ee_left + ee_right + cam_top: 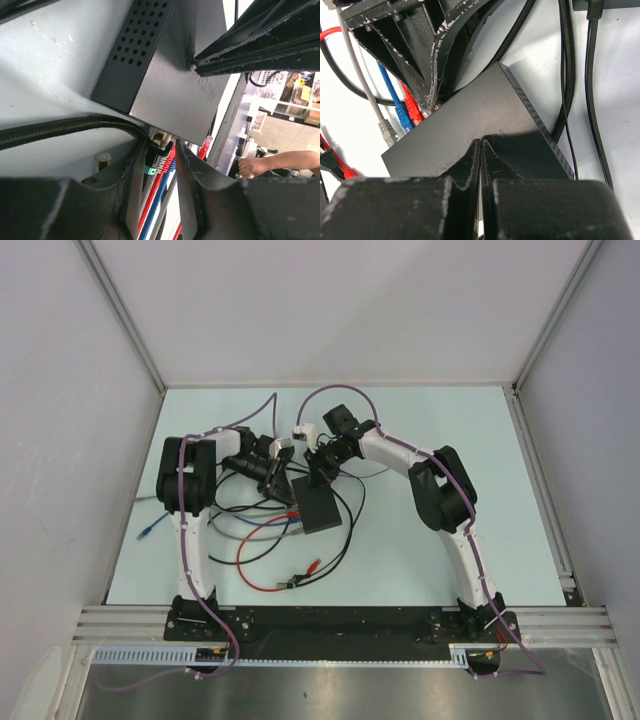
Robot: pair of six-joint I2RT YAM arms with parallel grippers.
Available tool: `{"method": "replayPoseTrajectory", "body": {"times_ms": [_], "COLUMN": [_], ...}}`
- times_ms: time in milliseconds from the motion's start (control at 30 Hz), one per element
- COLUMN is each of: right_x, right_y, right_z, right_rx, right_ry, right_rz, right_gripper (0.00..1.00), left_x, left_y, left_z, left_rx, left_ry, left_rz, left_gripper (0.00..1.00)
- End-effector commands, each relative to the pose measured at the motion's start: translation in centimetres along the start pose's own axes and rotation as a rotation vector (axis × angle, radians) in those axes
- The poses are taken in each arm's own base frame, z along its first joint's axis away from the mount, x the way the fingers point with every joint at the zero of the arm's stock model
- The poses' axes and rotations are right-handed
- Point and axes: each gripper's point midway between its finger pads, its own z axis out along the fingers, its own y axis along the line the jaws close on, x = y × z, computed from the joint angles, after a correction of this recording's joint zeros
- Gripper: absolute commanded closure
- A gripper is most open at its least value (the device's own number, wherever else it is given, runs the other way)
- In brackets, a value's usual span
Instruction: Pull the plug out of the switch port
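Note:
The switch (322, 506) is a flat matte black box lying mid-table, with a perforated side (135, 40). My right gripper (480, 142) is shut and empty, and its fingertips (200, 62) press down on the switch's top (485, 110). My left gripper (161, 147) is at the socket edge, part open around a black plug (159, 145) with a teal tab. Its fingers (137, 165) lie against the plug's sides, and red and blue cables (157, 185) run between them. Grey (387, 131), blue (402, 119) and red (413, 111) plugs sit in neighbouring ports.
Loose red and black cables (255, 540) loop on the table in front of the switch, with a blue plug end (147, 533) at the left edge and a red plug and a black plug end near the front. Thick black cables (565, 75) lie beside the switch. White walls enclose the table.

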Motion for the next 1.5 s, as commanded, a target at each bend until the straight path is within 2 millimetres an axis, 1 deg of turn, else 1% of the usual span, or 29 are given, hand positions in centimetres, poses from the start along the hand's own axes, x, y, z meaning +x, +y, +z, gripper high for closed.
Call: {"method": "replayPoseTrajectory", "body": {"times_ms": [0,167,333,400,433,667,1033,1067,1100,1167,1200,1267,1300,1367,1400,1467], "right_x": [6.5,6.6,6.5,6.5,6.5,6.5,6.5,6.7,6.6,6.6,6.7,6.7,6.7,6.7,6.7,6.7], "right_y": [-2.4,-2.5,-2.4,-2.4,-2.4,-2.2,-1.9,-2.0,-1.9,-1.9,-1.8,-1.8,-1.9,-1.8,-1.7,-1.8], "right_z": [0.6,0.6,0.7,0.7,0.7,0.7,0.7,0.6,0.7,0.7,0.7,0.6,0.6,0.6,0.6,0.5], "right_rx": [0.107,0.107,0.107,0.107,0.107,0.109,0.111,0.113,0.112,0.113,0.112,0.113,0.114,0.115,0.114,0.115], "right_ry": [0.190,0.193,0.193,0.192,0.194,0.194,0.199,0.202,0.201,0.201,0.203,0.205,0.203,0.205,0.205,0.205], "right_rz": [0.070,0.071,0.068,0.066,0.067,0.061,0.052,0.054,0.052,0.049,0.050,0.051,0.051,0.050,0.049,0.050], "right_gripper": [1.00,1.00,1.00,1.00,1.00,1.00,1.00,1.00,1.00,1.00,1.00,1.00,1.00,1.00,1.00,1.00], "left_x": [0.6,0.8,1.0,1.0,1.0,1.5,2.1,2.1,2.0,1.9,1.8,1.6,1.0,0.7,-0.1,-0.2], "left_y": [-0.1,0.0,0.0,0.0,0.0,0.3,1.2,1.2,1.2,1.2,1.2,1.1,1.6,1.7,1.8,2.2], "left_z": [0.5,0.4,0.4,0.4,0.4,0.4,0.7,0.8,0.8,0.9,0.9,0.9,0.7,0.3,-0.1,-0.5], "left_rx": [0.032,0.029,0.026,0.027,0.025,0.005,-0.020,-0.015,-0.013,-0.008,-0.003,-0.004,-0.031,-0.056,-0.077,-0.120], "left_ry": [0.022,0.022,0.019,0.021,0.020,0.028,0.038,0.037,0.037,0.034,0.030,0.037,0.042,0.064,0.061,0.074], "left_rz": [0.000,0.010,0.014,0.009,0.009,0.018,-0.005,-0.007,-0.008,-0.011,-0.010,-0.018,-0.012,-0.036,-0.019,-0.030], "left_gripper": [0.64,0.64,0.71,0.69,0.65,0.63,0.71,0.72,0.77,0.82,0.88,0.93,0.98,0.99,0.99,1.00]}}
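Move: The black plug at the far end of the switch's row of ports sits just past the left fingertips, about 1 cm to their right and 1 cm below. The switch's middle is some 6 cm right of the left hand, level with it; the red plug is roughly 2 cm back and the blue one about 3 cm back, both straight below. From the right hand, the black plug lies around 4 cm back, 5 cm left and 3 cm lower. Hovering at the black plug, the left hand at first hardly shifts, easing only about half a centimetre back and slightly down with its fingers a third open. Late on the fingers close almost fully, seeming to pinch the thin black part at the plug's cable end, and the hand starts to edge forward again. The right hand's shut fingertips keep resting on the switch's top, bracing it. ##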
